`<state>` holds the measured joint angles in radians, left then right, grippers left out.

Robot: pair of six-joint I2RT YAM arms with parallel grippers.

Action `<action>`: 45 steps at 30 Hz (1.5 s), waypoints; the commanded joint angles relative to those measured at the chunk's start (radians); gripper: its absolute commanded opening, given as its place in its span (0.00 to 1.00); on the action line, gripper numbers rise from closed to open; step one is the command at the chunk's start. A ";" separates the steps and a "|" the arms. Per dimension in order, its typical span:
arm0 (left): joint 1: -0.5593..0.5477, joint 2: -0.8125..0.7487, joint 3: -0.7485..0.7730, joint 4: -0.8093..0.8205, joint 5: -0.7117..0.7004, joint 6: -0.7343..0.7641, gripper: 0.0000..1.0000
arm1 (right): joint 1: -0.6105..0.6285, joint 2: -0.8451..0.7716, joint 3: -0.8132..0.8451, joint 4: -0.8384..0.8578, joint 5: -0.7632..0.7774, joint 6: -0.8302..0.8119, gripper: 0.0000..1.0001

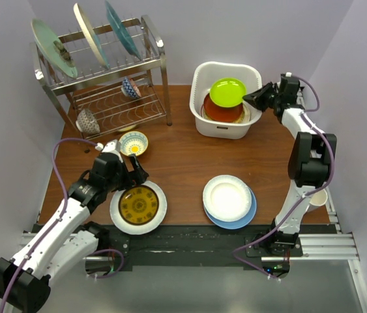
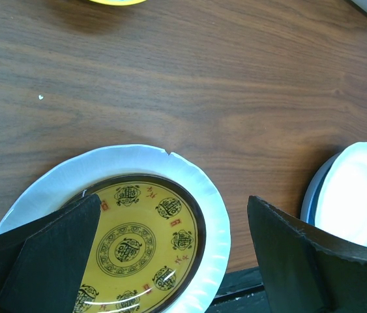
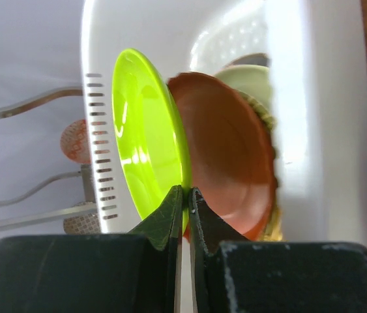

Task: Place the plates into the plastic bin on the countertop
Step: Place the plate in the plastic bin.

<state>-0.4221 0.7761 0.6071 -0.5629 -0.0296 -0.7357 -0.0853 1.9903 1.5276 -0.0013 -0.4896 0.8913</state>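
Note:
The white plastic bin (image 1: pixel 198 85) stands at the back right. My right gripper (image 1: pixel 253 99) is shut on the rim of a lime green plate (image 1: pixel 227 91) and holds it tilted over an orange-brown plate (image 1: pixel 217 112) in the bin. In the right wrist view my gripper (image 3: pixel 184 192) pinches the lime plate (image 3: pixel 141 137) next to the orange-brown plate (image 3: pixel 229 163). My left gripper (image 1: pixel 123 171) is open above the brown patterned plate (image 1: pixel 138 206), which lies on a white plate (image 2: pixel 203 189). Its fingers (image 2: pixel 53 254) hover well above the plate without touching it. A white plate (image 1: pixel 227 195) lies on a blue plate (image 1: pixel 238 220).
A steel wire rack (image 1: pixel 160 68) at the back left holds three upright plates (image 1: pixel 90 31) and two bowls (image 1: pixel 130 88). A small yellow-and-blue bowl (image 1: pixel 133 142) sits near my left gripper. A cream cup (image 1: pixel 318 197) stands at the right edge.

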 commanded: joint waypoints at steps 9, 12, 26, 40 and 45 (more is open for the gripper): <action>-0.004 0.014 0.014 0.037 0.008 0.036 1.00 | 0.021 0.051 0.112 -0.078 0.011 -0.060 0.06; -0.004 0.020 0.019 0.037 0.008 0.038 1.00 | 0.024 0.059 0.117 -0.083 0.009 -0.064 0.07; -0.004 0.020 0.014 0.032 0.007 0.044 1.00 | 0.039 0.100 0.155 -0.128 -0.006 -0.098 0.21; -0.004 0.006 0.014 0.029 0.014 0.036 1.00 | 0.052 -0.039 0.184 -0.256 0.089 -0.204 0.54; -0.004 -0.006 0.013 0.014 0.005 0.036 1.00 | 0.074 -0.114 0.143 -0.259 0.072 -0.213 0.54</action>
<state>-0.4221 0.7898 0.6071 -0.5632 -0.0288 -0.7139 -0.0299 2.0068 1.6840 -0.2653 -0.4240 0.7116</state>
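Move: The right hand holds the lime green plate by its rim, the plate's middle about 7 cm left and 4 cm ahead at roughly hand height. Its landing place, the red plate in the plastic bin, lies about 7 cm left, 4 cm ahead and 8 cm down. From the hand, the yellow plate beneath that is some 5 cm left, 2 cm ahead and 9 cm down. From the idle left hand, the red plate is some 34 cm ahead, 34 cm right and 6 cm lower. Ease the right gripper down about 1.5 cm and slightly forward over the red plate, still pinching the green plate's rim, then open the fingers to about half and let the plate go. While opening, drift a little left and roll the hand's left side down some 10 degrees, then draw back 1.5 cm with a slight lift, clear of the plate. ##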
